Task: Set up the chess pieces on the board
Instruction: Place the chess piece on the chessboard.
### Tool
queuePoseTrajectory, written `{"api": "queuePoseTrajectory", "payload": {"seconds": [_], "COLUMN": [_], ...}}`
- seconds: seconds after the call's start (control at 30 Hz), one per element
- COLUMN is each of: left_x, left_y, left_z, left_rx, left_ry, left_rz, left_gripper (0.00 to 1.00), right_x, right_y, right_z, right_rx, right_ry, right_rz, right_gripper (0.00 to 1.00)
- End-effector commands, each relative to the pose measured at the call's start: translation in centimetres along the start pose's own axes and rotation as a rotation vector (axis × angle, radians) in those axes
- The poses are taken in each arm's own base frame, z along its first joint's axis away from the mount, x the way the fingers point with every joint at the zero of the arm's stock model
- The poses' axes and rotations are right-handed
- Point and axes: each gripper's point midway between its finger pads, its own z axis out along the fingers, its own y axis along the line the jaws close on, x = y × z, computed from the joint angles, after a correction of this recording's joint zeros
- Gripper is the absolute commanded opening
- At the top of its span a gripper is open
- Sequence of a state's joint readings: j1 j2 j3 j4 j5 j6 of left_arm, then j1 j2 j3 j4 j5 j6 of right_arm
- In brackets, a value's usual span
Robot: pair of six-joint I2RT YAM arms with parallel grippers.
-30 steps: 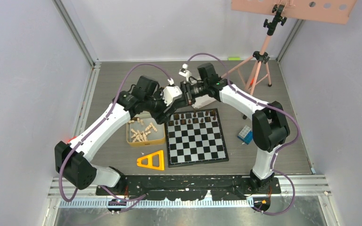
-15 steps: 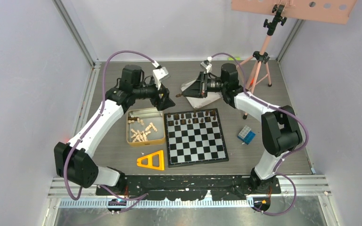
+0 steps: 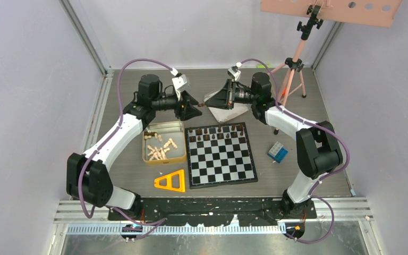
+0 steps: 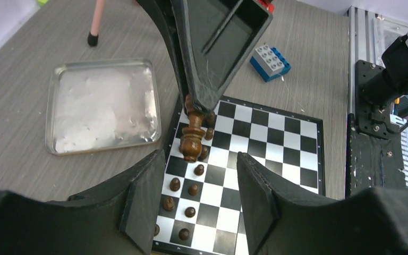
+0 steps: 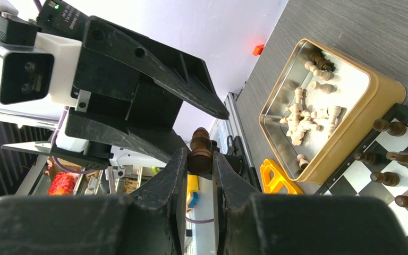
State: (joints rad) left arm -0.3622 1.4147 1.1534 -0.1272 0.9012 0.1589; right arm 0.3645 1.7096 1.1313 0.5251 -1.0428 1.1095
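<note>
The board (image 3: 222, 159) lies flat at the table's middle, with dark chess pieces (image 3: 218, 133) standing on its two far rows. Pale chess pieces (image 3: 159, 149) lie in a gold tin (image 3: 176, 157) left of it. Behind the board the two grippers face each other tip to tip in the air. My right gripper (image 5: 199, 159) is shut on a tall dark piece (image 5: 200, 146), which sticks out past its fingertips. In the left wrist view that piece (image 4: 193, 135) hangs just ahead of my left gripper (image 4: 201, 159), which is open with nothing between its fingers (image 4: 143, 202).
A silver tin lid (image 4: 103, 106) lies behind the board's far edge. A yellow triangle (image 3: 171, 181) sits near the front, a blue block (image 3: 276, 152) right of the board. A pink tripod (image 3: 292, 69) stands at the back right.
Both grippers have lifted away from the board's far-left corner. They now point at each other, the right one still holding the dark piece. The left jaws narrowed somewhat.
</note>
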Motion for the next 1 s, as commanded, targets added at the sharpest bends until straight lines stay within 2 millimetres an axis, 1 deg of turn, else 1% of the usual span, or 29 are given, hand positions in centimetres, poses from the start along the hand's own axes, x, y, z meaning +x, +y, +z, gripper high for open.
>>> {"api": "queuePoseTrajectory", "payload": {"seconds": [0.0, 0.13, 0.27, 0.43, 0.67, 0.77, 0.87, 0.97], "left_x": [-2.86, -3.26, -2.77, -2.67, -2.90, -2.90, -2.92, -3.22], "left_y": [0.18, 0.09, -0.13, -0.19, -0.15, -0.22, -0.29, -0.39], "left_z": [0.22, 0.35, 0.47, 0.52, 0.66, 0.73, 0.77, 0.72], "left_rx": [0.024, 0.039, 0.054, 0.060, 0.066, 0.072, 0.078, 0.081], "left_ry": [-0.106, -0.116, -0.111, -0.115, -0.121, -0.121, -0.122, -0.128], "left_rz": [0.077, 0.072, 0.064, 0.058, 0.049, 0.043, 0.038, 0.035], "left_gripper": [0.53, 0.46, 0.40, 0.34, 0.19, 0.17, 0.10, 0.00], "right_x": [-0.40, -0.45, -0.51, -0.58, -0.59, -0.62, -0.65, -0.61], "right_y": [3.00, 2.97, 2.96, 2.84, 2.79, 2.79, 2.72, 2.45], "right_z": [-0.52, -0.49, -0.47, -0.40, -0.40, -0.39, -0.37, -0.34], "right_rx": [-0.049, -0.049, -0.049, -0.048, -0.048, -0.047, -0.046, -0.043], "right_ry": [-0.026, -0.027, -0.028, -0.030, -0.031, -0.033, -0.034, -0.034], "right_rz": [-0.091, -0.091, -0.091, -0.088, -0.087, -0.087, -0.087, -0.084], "right_gripper": [0.01, 0.01, 0.01, 0.01, 0.01, 0.01, 0.01, 0.01]}}
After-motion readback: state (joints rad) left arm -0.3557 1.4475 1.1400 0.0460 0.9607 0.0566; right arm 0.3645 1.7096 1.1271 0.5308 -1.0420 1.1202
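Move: Just beyond the left fingertips, the dark chess piece sticks out of the right gripper, its middle about 3 cm right, 1 cm ahead and 1 cm above the left hand; from the right hand it lies about 2 cm left, level with it. Some 25 cm below the left hand, the chessboard's middle is about 9 cm back and 8 cm right, the box of pieces about 4 cm back and 15 cm left, and the metal tray about 14 cm ahead and 11 cm right. Easing up a little over 1 cm and about 1 cm to the right, with a slight forward drift and some 5 degrees of wrist turn, the left hand brings its open fingers around the free end of the chess piece, then hovers there and closes from about half open to pinch that end. The right hand stays still and keeps its grip on the other end. ##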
